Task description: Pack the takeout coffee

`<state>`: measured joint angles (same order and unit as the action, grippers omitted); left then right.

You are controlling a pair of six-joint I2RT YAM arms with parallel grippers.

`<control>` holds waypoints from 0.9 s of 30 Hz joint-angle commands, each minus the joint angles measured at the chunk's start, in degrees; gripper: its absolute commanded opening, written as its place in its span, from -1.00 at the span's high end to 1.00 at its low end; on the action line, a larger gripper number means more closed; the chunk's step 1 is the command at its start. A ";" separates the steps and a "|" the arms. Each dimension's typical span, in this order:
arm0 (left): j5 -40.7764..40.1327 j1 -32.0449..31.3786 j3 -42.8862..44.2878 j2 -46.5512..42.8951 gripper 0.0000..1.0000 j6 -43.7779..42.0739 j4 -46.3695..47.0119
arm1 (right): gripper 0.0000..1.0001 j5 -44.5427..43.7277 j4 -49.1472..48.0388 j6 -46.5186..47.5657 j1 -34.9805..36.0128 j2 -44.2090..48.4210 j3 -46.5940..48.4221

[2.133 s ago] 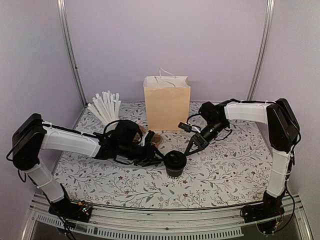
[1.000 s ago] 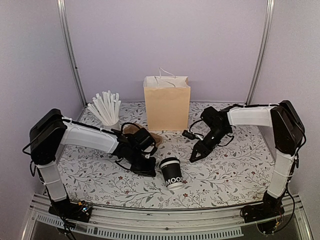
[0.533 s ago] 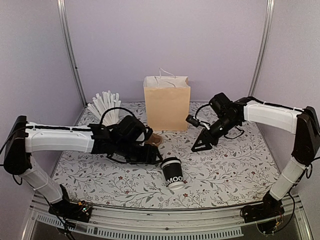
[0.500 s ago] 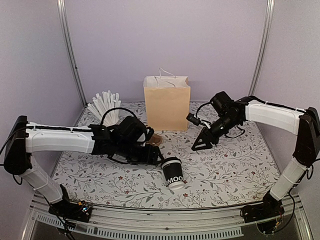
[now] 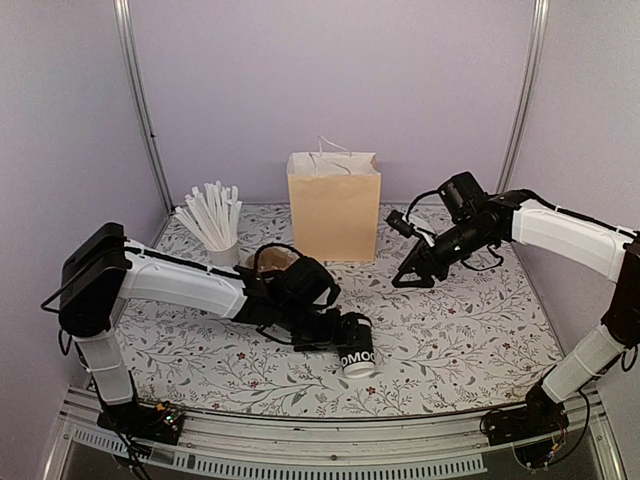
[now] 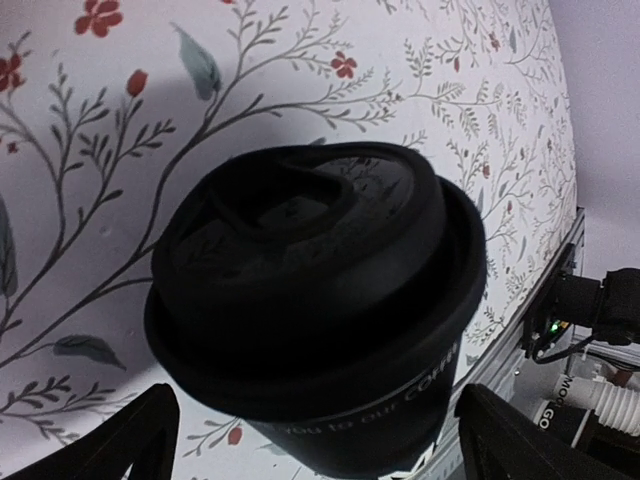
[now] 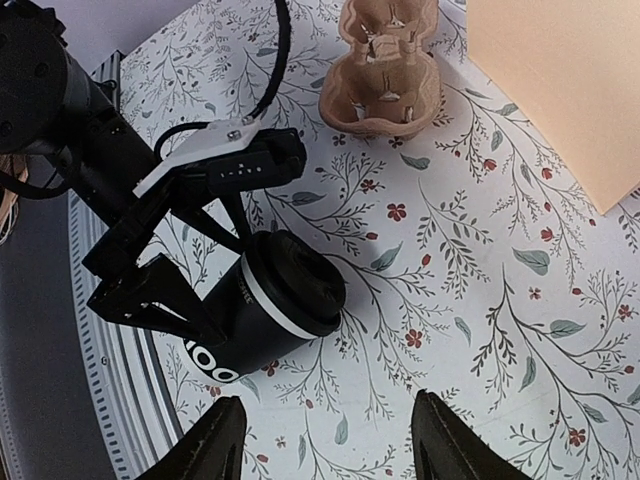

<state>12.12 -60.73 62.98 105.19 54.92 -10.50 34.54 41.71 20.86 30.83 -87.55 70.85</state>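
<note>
The takeout coffee, a black paper cup with a black lid and white lettering, stands near the table's front edge. My left gripper is open, with one finger on each side of the cup. In the left wrist view the lidded cup fills the frame between the spread fingers, and the left gripper is not clamped on it. My right gripper hangs open above the table, to the right of and behind the cup, holding nothing. From the right wrist view the cup sits ahead of the right gripper.
A tan paper bag stands open at the back centre. A white cup of white sticks is at the back left. The brown pulp carrier lies between the bag and the left arm. The metal front rail runs close in front of the cup.
My left gripper went from part open to wide open and slid right to straddle the cup. The right arm lifted and drew back to the right, its jaws opening wider.
</note>
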 commanded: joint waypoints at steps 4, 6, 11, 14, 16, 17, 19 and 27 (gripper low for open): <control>6.44 0.87 5.92 6.52 -0.89 -0.22 3.99 | -0.19 0.32 -1.46 0.49 -0.51 0.74 -1.12; 8.09 1.52 5.96 7.72 -0.85 0.08 5.69 | -0.19 0.58 -1.44 0.58 -0.57 0.51 -1.13; 9.95 2.20 6.82 9.44 -0.86 -0.49 9.43 | -0.20 1.21 -1.46 0.76 -0.59 -0.37 -1.10; 11.08 2.22 9.46 11.46 -0.85 -2.00 9.60 | -0.20 1.31 -1.46 0.76 -0.66 -1.01 -0.89; 11.56 2.28 10.03 12.13 -0.78 -2.15 11.66 | -0.20 1.22 -1.39 0.67 -0.68 -1.17 -0.73; 11.87 2.28 9.94 12.14 -0.73 -2.40 12.27 | -0.20 1.18 -1.40 0.67 -0.76 -1.17 -0.72; 12.45 2.38 9.62 11.51 -0.64 -3.68 13.32 | -0.20 1.05 -1.24 0.79 -1.01 -0.80 -0.81; 14.79 2.71 6.32 6.14 -0.48 -12.99 15.52 | -0.20 3.35 -0.71 2.38 -3.36 0.91 -0.29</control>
<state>24.14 -58.92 71.05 115.74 48.47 1.26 35.40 41.04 21.91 28.93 -88.20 70.41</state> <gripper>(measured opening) 0.751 0.600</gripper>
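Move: The coffee cup stands between the left hand's open fingers, its middle about 2 cm to the right, 2 cm back and 1 cm lower. From that hand the cardboard carrier lies some 19 cm ahead and 15 cm left, the paper bag roughly 28 cm ahead and 2 cm left. From the idle right hand, the cup is about 9 cm back, 9 cm left and 12 cm below. Fingers astride the cup, the left hand pushes about 6 cm right, tilts some 15 degrees and partly closes. ##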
